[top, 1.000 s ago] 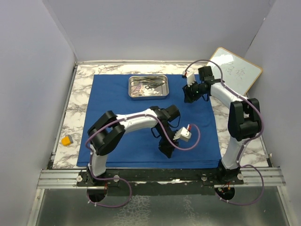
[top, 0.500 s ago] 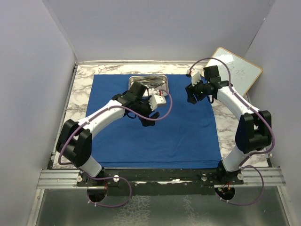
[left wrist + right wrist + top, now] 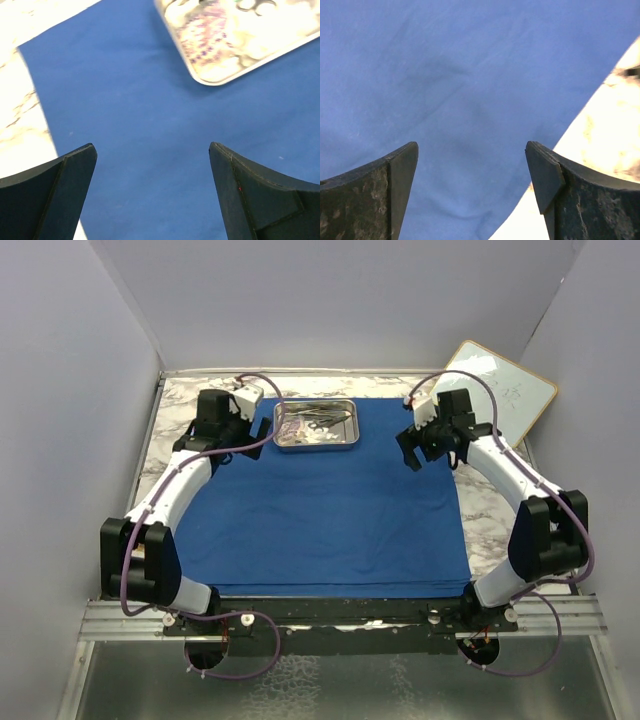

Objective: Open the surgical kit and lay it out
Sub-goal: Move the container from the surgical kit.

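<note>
The surgical kit's royal-blue cloth (image 3: 320, 510) lies spread flat on the marble table (image 3: 155, 475). Its shallow steel tray (image 3: 317, 425) with small steel instruments and white gauze sits at the cloth's far middle. My left gripper (image 3: 232, 436) hovers open over the cloth's far left part, just left of the tray. In the left wrist view the open gripper (image 3: 152, 146) has only cloth (image 3: 125, 100) between its fingers, with the tray (image 3: 240, 40) ahead to the right. My right gripper (image 3: 412, 452) stands open over the cloth's far right part. In the right wrist view that gripper (image 3: 471, 145) is empty above the cloth (image 3: 445, 75), near its edge.
A wood-framed whiteboard (image 3: 500, 385) leans at the back right corner. Grey walls close in the table on the left, back and right. Bare marble (image 3: 605, 150) shows right of the cloth and a strip of marble (image 3: 20, 115) shows left of it.
The left arm swung from the cloth's near middle up to its far left beside the tray. The right gripper shifted slightly right. Both grippers opened wide.
</note>
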Tool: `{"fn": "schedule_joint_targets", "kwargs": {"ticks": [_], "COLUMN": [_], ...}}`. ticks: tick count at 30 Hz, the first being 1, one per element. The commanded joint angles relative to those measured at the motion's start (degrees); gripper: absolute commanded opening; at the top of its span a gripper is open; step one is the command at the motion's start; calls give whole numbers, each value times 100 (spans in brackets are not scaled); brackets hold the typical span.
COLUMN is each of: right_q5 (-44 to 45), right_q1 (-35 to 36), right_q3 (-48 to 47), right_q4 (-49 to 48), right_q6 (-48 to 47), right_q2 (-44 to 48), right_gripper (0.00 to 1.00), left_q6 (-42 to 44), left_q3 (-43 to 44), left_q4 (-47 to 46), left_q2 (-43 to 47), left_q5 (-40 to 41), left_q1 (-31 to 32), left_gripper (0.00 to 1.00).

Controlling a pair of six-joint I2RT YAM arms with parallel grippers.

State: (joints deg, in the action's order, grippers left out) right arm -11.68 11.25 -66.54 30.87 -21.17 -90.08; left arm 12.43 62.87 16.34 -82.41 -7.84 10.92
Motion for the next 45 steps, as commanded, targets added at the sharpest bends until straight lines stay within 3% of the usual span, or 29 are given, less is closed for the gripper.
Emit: {"fn": "schedule_joint_targets", "kwargs": {"ticks": [1,7,12,22,30,36,45], "right_q5": [600,237,-489,-1387,-1447,-1309,-516], "right_q1": [-18,-17,-17,-18,-17,-25,-65], "right_q3": [-647,-981,-700,-336,-203,-132,-43], "right_q4": [-606,-1086,-1278,-1247,-1198,-1254,-1462], "right_q6": [178,667,550,658,620,549,742], "right_q2": [-42,-403,-454,-589,-446,-386,-521], "right_gripper": [92,91,90,87,86,86,85], "left_q6": [-376,-475,-914,-1740,-2313,-2856,-3473], "left_q3": [-29,150,541,1921,2899,3093,3422], "left_q4": [-565,-862,-1136,-1212,-1121,-1122,-1212], "left_q2": [26,-425,-1070,-2862,-4049,-4414,-4697], "left_q5": [573,205,-226,-885,-1148,-1775,-2032], "left_q1": [-379,-529,-526,-409,-191,28,753], "left_gripper": [99,99,98,85,62,44,44]}}
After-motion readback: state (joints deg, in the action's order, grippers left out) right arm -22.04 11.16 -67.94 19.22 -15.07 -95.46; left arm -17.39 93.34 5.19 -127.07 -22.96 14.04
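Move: The container's middle lies roughly 12 cm ahead of the left gripper, 15 cm to its right and 12 cm below. Inside the container, the printed packet is about 11 cm ahead and 9 cm right of that gripper; the metal instruments are some 16 cm ahead and 19 cm right, at much the same depth. From the right gripper, the container's middle is about 14 cm ahead, 27 cm left and 6 cm lower. Swing the left gripper briefly left, then forward about 15 cm and down onto the container's left rim, rolling its left side down some 30 degrees and part-closing the fingers around the wall, one outside, one inside; carry on to the right against the wall. Lift the right gripper forward, then draw it back, lower and leftward towards the container, still open. ##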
